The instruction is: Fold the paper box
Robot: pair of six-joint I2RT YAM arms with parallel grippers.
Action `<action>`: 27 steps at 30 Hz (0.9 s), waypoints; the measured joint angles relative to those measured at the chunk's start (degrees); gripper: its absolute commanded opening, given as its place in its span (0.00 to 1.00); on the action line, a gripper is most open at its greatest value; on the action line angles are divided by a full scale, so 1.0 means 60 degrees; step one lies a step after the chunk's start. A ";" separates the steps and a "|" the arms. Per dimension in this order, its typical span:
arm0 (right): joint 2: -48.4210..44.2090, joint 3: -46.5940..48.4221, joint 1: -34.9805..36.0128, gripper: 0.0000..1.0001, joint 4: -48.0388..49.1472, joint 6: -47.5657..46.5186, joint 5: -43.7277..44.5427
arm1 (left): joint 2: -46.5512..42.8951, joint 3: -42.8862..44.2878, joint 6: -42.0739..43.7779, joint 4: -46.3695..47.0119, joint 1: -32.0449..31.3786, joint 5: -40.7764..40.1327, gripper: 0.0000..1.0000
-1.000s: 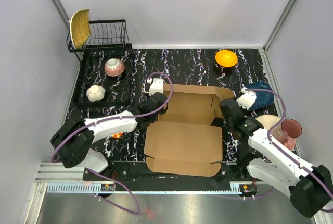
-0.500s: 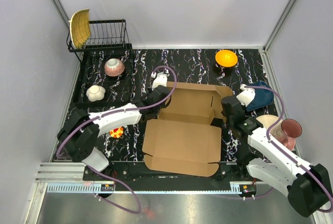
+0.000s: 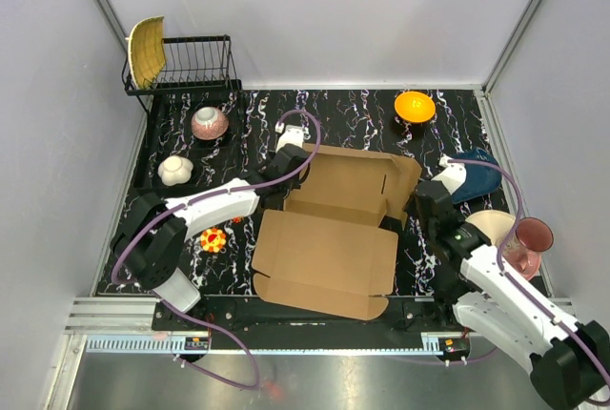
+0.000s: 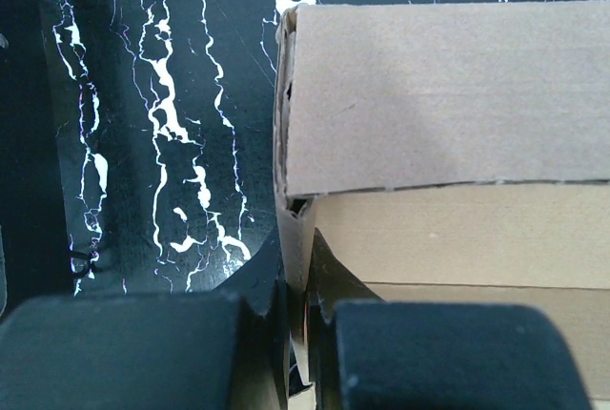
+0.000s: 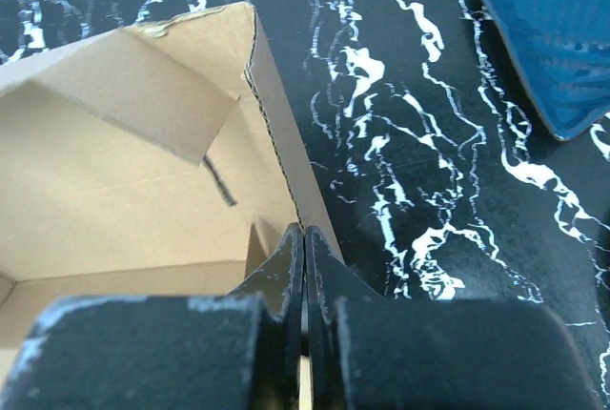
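Observation:
The paper box lies open in the middle of the black marbled table, its wide lid panel flat toward the near edge and its back wall tilted up. At the box's far left corner, my left gripper is shut on the upright left wall; in the left wrist view the cardboard edge runs straight into the closed left gripper. My right gripper is shut on the box's right wall. The right wrist view shows that wall pinched between the closed right gripper.
A wire dish rack with a yellow plate stands at the back left. A pink bowl and a white bowl sit left, with an orange bowl behind. At right are a blue dish and a pink cup.
The right gripper has closed onto the box's right wall. The left arm moved back and the box shifted slightly left and turned.

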 measured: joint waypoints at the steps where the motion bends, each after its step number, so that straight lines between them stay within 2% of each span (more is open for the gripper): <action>1: -0.0189 -0.0033 -0.0007 0.00 -0.0015 -0.0051 -0.0157 | 0.0000 -0.0004 -0.0004 0.0018 0.0004 -0.0004 0.00; 14: -0.1118 -0.0102 -0.0058 0.00 0.0452 -0.0623 -0.3009 | -0.0069 -0.0222 -0.0219 0.0331 0.0040 -0.0051 0.00; 22: -0.0018 -0.0127 -0.0058 0.00 0.1891 -0.0681 -0.4131 | -0.0353 -0.0645 -0.0331 0.0637 -0.0004 -0.0113 0.00; 25: 0.0561 -0.0113 -0.0058 0.07 0.2524 -0.0678 -0.4561 | -0.0481 -0.0856 -0.0382 0.0816 -0.0066 -0.0200 0.00; 27: 0.0918 -0.0106 -0.0058 0.18 0.2827 -0.0674 -0.4863 | -0.0510 -0.0943 -0.0390 0.0940 -0.0087 -0.0244 0.00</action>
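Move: The right hand has shut fingers on the near end of the paper box's splayed right wall, whose middle lies about 3 cm ahead, 3 cm left and 4 cm lower. From that hand the back wall is some 12 cm ahead and 13 cm left, and the unfolded front panel 13 cm back, 20 cm left, 12 cm down. The left hand grips the left wall, middle roughly 4 cm ahead and 3 cm lower; the right wall is about 22 cm to its right, 1 cm back and 2 cm lower. Leftwards, in towards the box's open middle, the right hand carries the near end of the right wall about 10 cm, rising 2 to 3 cm on the way and dipping slightly at the end, while the wrist turns some 25 degrees counter-clockwise and rolls its left side up. Its fingers keep their pinch on the cardboard, all but shut. The left hand stays put, still clamping the left wall. ##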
